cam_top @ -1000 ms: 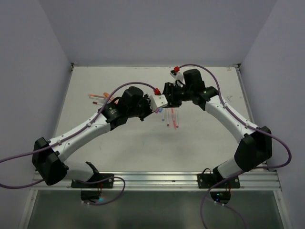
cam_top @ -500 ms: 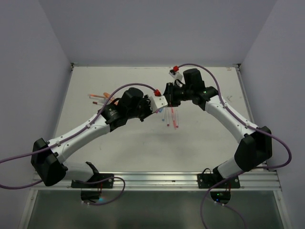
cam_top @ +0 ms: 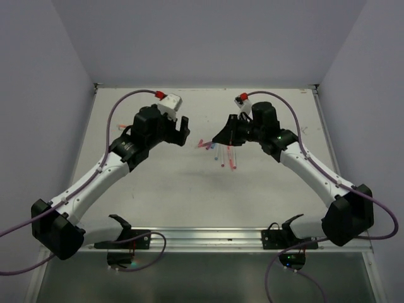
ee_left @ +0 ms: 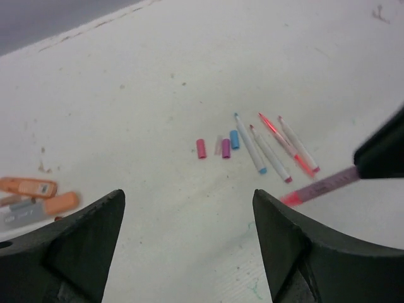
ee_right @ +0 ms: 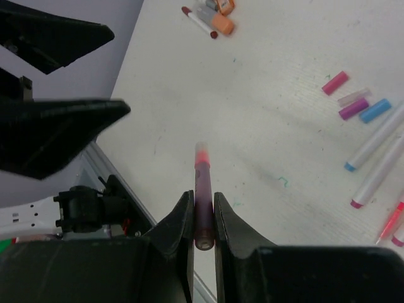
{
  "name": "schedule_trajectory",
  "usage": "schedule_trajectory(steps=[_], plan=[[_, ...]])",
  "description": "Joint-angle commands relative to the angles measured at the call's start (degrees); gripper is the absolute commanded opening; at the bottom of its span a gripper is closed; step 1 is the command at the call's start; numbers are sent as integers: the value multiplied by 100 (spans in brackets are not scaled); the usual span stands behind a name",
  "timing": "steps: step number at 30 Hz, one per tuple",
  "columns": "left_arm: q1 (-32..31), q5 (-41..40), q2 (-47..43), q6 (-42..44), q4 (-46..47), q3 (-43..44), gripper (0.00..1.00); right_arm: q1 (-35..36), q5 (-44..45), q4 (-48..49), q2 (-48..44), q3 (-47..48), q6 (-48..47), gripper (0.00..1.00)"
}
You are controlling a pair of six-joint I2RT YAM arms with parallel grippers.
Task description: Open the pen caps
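Note:
My right gripper [ee_right: 202,199] is shut on a thin pen [ee_right: 202,189] with a purplish barrel and a pink-red end, held above the table; the same pen [ee_left: 322,186] juts in at the right of the left wrist view. My left gripper [ee_left: 187,196] stands wide open with nothing between its fingers, up and to the left of the right gripper [cam_top: 226,134]. Loose pen caps lie on the table: pink [ee_left: 201,148], purple [ee_left: 226,148], blue [ee_left: 234,139]. Beside them lie several pale-barrelled pens [ee_left: 270,154].
Two orange markers [ee_left: 28,187] and a red-ended pen [ee_right: 199,21] lie at the table's left. The loose pens [cam_top: 224,154] sit mid-table between the arms. The metal rail [cam_top: 202,237] runs along the near edge.
The left gripper has opened, let go of the pen and swung back to the left. The right gripper has shut on the pen and now holds it alone.

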Motion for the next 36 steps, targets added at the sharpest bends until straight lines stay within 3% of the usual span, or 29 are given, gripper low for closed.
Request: schedule_trajectory(steps=[1,5,8,14,23,36], plan=[[337,-587,-306,-2267,152,-52,85,-2,638,1307,-561,-344,22,0],[337,-852,-421,-4750,-332,-226,81,85,998,2443,-842,-1073,154,0],[337,-642,-526,-6062,-202,-481,71,304,1367,3260,-1001,-1504,23,0],[337,-413,-544,-7673,299,-684,63,815,2219,4755,-1291,-2234,-180,0],[328,-369,-421,-8835,985,-913,61,1132,2590,5855,-1168,-2560,-171,0],[328,-711,-298,-9135,1109,-693,53,1413,2590,6083,-931,-2489,-356,0]])
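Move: I grip the pen in my right hand, its red end sticking out about 2 cm ahead, 4 cm left and 2 cm below that hand; my open left fingers wait some 11 cm to its left and 3 cm farther out. From my left hand, the red end is level fore-and-aft, about 6 cm right and 4 cm lower. On the table, roughly 24 cm below my left hand, the loose pink cap lies 9 cm ahead and 6 cm right, the uncapped pens 3 cm ahead and 16 cm right. I raise my right hand about 7 cm and bring it a little left, tipping its fingers upward some 40 degrees, so the gripped pen swings from sloping down to nearly level, its red end towards my left fingers. My left hand rolls about 90 degrees around its own pointing line, left side sinking, slips out left then back right, rises slightly and half-closes its still-open fingers around the approach; a touch can't be made out. ##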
